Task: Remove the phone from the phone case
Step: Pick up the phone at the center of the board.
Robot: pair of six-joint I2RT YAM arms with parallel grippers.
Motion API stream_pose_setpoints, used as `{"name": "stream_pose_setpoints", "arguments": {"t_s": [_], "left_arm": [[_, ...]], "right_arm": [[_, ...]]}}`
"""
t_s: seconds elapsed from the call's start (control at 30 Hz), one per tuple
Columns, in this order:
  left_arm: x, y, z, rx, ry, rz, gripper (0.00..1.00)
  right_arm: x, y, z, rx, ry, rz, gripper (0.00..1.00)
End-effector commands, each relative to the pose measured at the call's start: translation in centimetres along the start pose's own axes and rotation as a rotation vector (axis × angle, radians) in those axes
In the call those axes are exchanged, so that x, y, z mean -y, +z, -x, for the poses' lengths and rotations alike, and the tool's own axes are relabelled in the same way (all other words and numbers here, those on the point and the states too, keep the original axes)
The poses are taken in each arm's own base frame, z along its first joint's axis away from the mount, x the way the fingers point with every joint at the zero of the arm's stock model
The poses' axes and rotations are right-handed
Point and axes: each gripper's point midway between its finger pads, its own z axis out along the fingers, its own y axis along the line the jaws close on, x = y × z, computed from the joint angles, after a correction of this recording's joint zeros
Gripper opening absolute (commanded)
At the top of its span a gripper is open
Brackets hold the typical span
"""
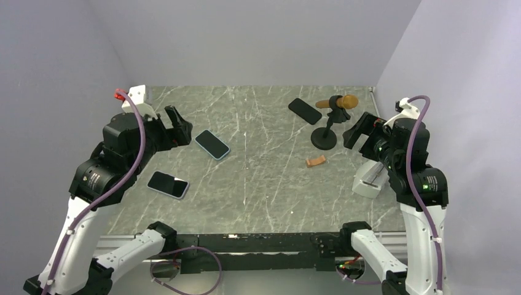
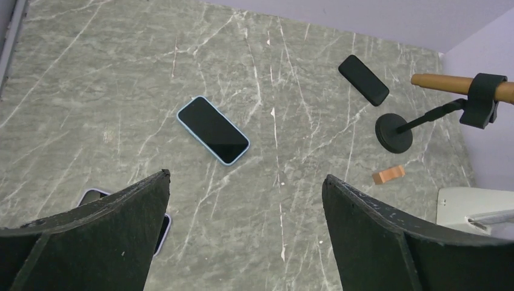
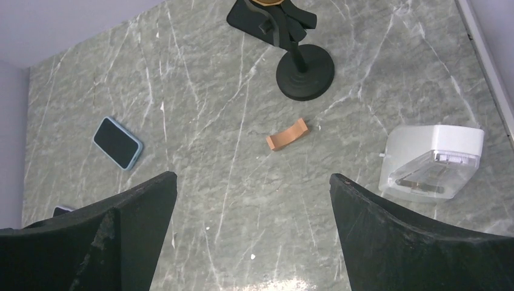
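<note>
A phone in a light blue phone case (image 1: 212, 144) (image 2: 213, 130) (image 3: 118, 142) lies face up, left of the table's middle. A second phone in a pale lavender case (image 1: 168, 184) (image 2: 92, 196) lies nearer the front left, partly hidden behind a finger in the left wrist view. A black phone (image 1: 305, 110) (image 2: 363, 79) lies at the back right. My left gripper (image 1: 178, 128) (image 2: 246, 179) hovers open above the table, left of the blue-cased phone, holding nothing. My right gripper (image 1: 356, 130) (image 3: 251, 177) hovers open at the right, also with nothing in it.
A black stand (image 1: 324, 138) (image 2: 393, 133) (image 3: 305, 71) holding a brown microphone (image 1: 344, 101) rises at the back right. A small orange piece (image 1: 316, 161) (image 2: 388, 174) (image 3: 287, 135) lies near it. A white box (image 1: 370, 181) (image 3: 433, 160) sits under the right arm. Walls close in on three sides.
</note>
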Motion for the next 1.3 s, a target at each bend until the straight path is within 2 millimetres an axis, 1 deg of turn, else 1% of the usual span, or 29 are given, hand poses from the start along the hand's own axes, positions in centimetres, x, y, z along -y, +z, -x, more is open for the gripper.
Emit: {"name": "stream_pose_setpoints", "arguments": {"t_s": [0.0,0.17,0.3,0.4,0.47,0.53,0.6,0.63,0.7,0.77,0.83,0.87,0.93,1.07,1.13,1.27], "left_arm": [[0.4,0.2,-1.1,-0.050,-0.026,-0.014,0.99],[0.3,1.0,-3.7,-0.148,-0.080,0.013,0.99],[-0.5,1.8,-7.0,-0.260,-0.133,0.071,0.99],[-1.3,2.6,-10.1,-0.355,-0.170,0.131,0.99],[-2.4,3.2,-12.2,-0.445,-0.196,0.205,0.99],[-3.5,4.3,-14.3,-0.560,-0.214,0.261,0.99],[-4.9,5.0,-16.4,-0.693,-0.236,0.328,0.99],[-6.1,5.5,-17.2,-0.739,-0.252,0.390,0.99],[-8.8,5.9,-18.4,-0.790,-0.303,0.542,0.99],[-11.7,6.1,-19.5,-0.811,-0.393,0.700,0.99],[-13.8,6.0,-20.7,-0.837,-0.502,0.816,0.99],[-14.6,6.1,-21.5,-0.844,-0.561,0.847,0.99],[-15.8,7.0,-22.2,-0.805,-0.681,0.879,0.99],[-17.8,8.6,-22.5,-0.711,-0.851,0.944,0.99],[-19.2,8.3,-23.1,-0.701,-0.927,1.013,0.99],[-21.1,8.1,-25.0,-0.674,-1.073,1.043,0.99]], "right_arm": [[-0.6,-0.3,0.8,0.040,0.000,0.035,1.00],[-0.7,0.2,0.1,-0.010,-0.007,0.035,1.00],[-1.1,0.3,-0.7,-0.046,-0.031,0.068,1.00],[-1.3,0.2,-1.1,-0.057,-0.045,0.086,1.00],[-1.8,0.2,-1.2,-0.069,-0.053,0.115,1.00],[-2.2,0.4,-1.3,-0.080,-0.056,0.137,1.00],[-2.8,0.6,-1.4,-0.085,-0.056,0.168,1.00],[-3.1,0.7,-1.4,-0.084,-0.050,0.184,1.00],[-3.6,0.9,-1.6,-0.093,-0.039,0.212,1.00],[-4.3,1.2,-1.8,-0.112,-0.033,0.245,1.00],[-5.0,1.5,-1.8,-0.131,-0.027,0.268,1.00],[-5.4,1.5,-1.8,-0.141,-0.029,0.282,1.00],[-6.1,1.6,-2.0,-0.155,-0.038,0.308,1.00],[-6.5,1.5,-2.5,-0.177,-0.089,0.322,1.00],[-6.5,1.4,-2.6,-0.178,-0.125,0.315,1.00],[-6.9,1.3,-2.6,-0.167,-0.167,0.318,1.00]]}}
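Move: Some 12 cm to the left of the left hand, level with it fore and aft and about 36 cm below, lies the phone in the lilac case, the one it goes for. The phone in the light-blue case is about 16 cm ahead of that hand and 6 cm to its right, on the same table top. From the right hand the lilac-cased phone lies far across, about 63 cm left, 1 cm ahead and 32 cm down. Dropping some 30 cm, the left hand swings about 11 cm left in the second half of the descent, towards the lilac-cased phone. Its wrist tips the fingers from nearly level to straight down and turns them counter-clockwise, bringing the wide-open fingers above the phone, one off each long side, not yet touching. The right hand drifts 7 cm left, sinking slightly and turning counter-clockwise, still open. ##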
